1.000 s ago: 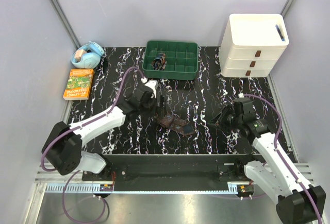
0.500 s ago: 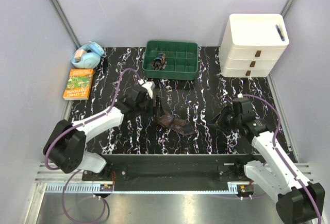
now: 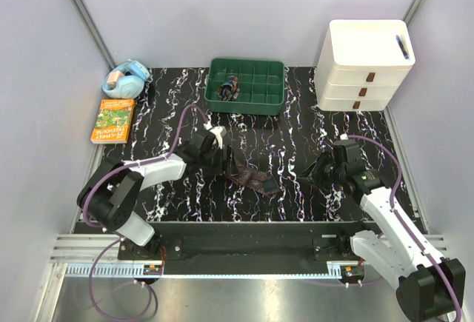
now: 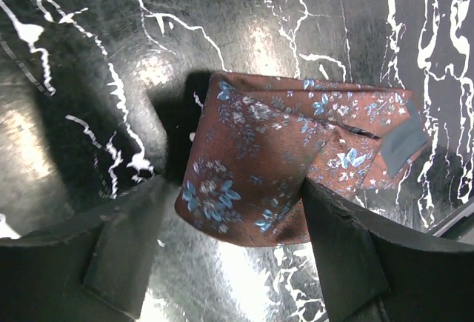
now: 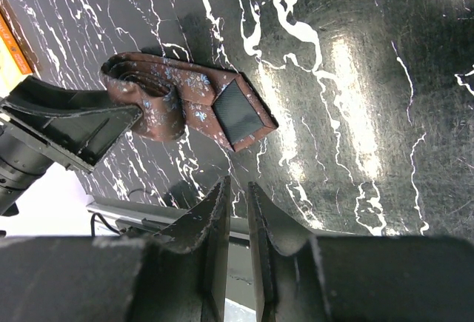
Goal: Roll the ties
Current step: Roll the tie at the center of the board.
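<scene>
One tie (image 3: 253, 180) of reddish-brown cloth with small blue flowers lies partly rolled on the black marbled table (image 3: 296, 129), its dark-lined end (image 5: 238, 113) flat beside the roll. My left gripper (image 3: 227, 165) straddles the roll (image 4: 252, 166), open. Its right finger (image 4: 341, 255) touches the cloth and its left finger (image 4: 126, 248) stands just off it. My right gripper (image 3: 311, 175) hovers to the tie's right. In the right wrist view the right gripper (image 5: 238, 186) shows only a narrow gap, nothing in it, with the tie (image 5: 174, 100) ahead of the tips.
A green compartment tray (image 3: 246, 107) at the back holds a dark rolled cloth (image 3: 229, 87). White drawers (image 3: 365, 66) stand at the back right. An orange book (image 3: 113, 121) and a blue object (image 3: 126, 79) lie at the far left.
My left gripper has come almost straight down from above the tie until it straddles the roll, and its jaws have narrowed a little. The right arm has stayed put.
</scene>
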Robot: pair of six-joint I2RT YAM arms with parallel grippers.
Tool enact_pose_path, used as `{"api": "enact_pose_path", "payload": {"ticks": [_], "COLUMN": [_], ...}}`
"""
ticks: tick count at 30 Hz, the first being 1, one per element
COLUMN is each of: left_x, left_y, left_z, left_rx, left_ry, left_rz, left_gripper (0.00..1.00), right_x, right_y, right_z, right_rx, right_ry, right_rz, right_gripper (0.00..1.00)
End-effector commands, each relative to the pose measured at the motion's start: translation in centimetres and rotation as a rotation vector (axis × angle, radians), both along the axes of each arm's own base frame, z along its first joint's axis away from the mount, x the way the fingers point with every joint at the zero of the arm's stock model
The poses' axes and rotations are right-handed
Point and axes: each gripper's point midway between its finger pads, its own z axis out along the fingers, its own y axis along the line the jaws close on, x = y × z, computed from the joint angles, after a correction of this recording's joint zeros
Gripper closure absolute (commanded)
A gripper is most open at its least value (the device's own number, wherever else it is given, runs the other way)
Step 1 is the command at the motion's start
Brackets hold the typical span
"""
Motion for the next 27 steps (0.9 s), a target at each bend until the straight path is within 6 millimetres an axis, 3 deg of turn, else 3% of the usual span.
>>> {"api": "enact_pose_path", "payload": {"ticks": [1,5,10,14,17,18,20,22,23,24,27], "left_x": [1.3,1.2,1.1,1.4,2.1,1.4,2.6,2.9,1.8,2.4,2.3], "left_y": [-1.3,-1.5,-1.5,-1.4,-0.5,0.2,1.3,2.7,3.3,4.5,5.5], "left_z": [0.3,-0.1,-0.1,1.3,2.6,2.4,3.6,4.3,4.1,4.5,5.3], "left_rx": [-0.049,-0.058,-0.069,-0.075,-0.022,0.027,0.113,0.244,0.322,0.406,0.574], "left_ry": [-0.026,-0.014,-0.001,-0.024,-0.054,-0.033,-0.096,-0.129,-0.113,-0.157,-0.205], "left_rz": [-0.012,-0.011,0.005,0.028,0.069,0.072,0.117,0.168,0.161,0.212,0.253], "left_gripper": [0.24,0.29,0.56,0.75,0.81,0.81,0.81,0.82,0.82,0.82,0.81], "right_x": [0.3,0.5,0.7,0.7,0.6,0.6,0.5,0.5,0.5,0.4,0.4], "right_y": [0.4,0.4,0.5,0.6,0.6,0.7,0.7,0.7,0.7,0.8,0.8], "right_z": [0.2,0.1,-0.2,-0.4,-0.3,-0.1,0.0,0.2,0.2,0.2,0.3], "right_rx": [0.01,0.007,0.009,0.011,0.014,0.018,0.022,0.026,0.028,0.029,0.033], "right_ry": [-0.026,-0.024,-0.021,-0.013,-0.021,-0.028,-0.029,-0.037,-0.035,-0.035,-0.036], "right_rz": [0.032,0.031,0.035,0.04,0.041,0.041,0.039,0.043,0.042,0.045,0.048], "right_gripper": [0.76,0.76,0.76,0.76,0.77,0.76,0.77,0.77,0.77,0.77,0.77]}}
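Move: The tie's rolled end sits right at the left gripper's open fingers, its middle about 2 cm to the right, 1 cm ahead and 1 cm below. The tie's grey-patched end lies some 12 cm to the right of the left hand and 3 cm back, around 2 cm lower. The green tray is roughly 26 cm ahead and 4 cm right of the left hand. From the right hand, the rolled end lies about 18 cm left, level fore and aft, 10 cm below. Ease the left gripper a further 1.5 cm to the right, staying low, while closing the fingers from wide open until they pinch the tie's rolled end. Keep that grip and lift about 3 cm, swinging back some 3 cm to the left and slightly forward, rolling the wrist about 15 degrees so the hand's left side rises. ##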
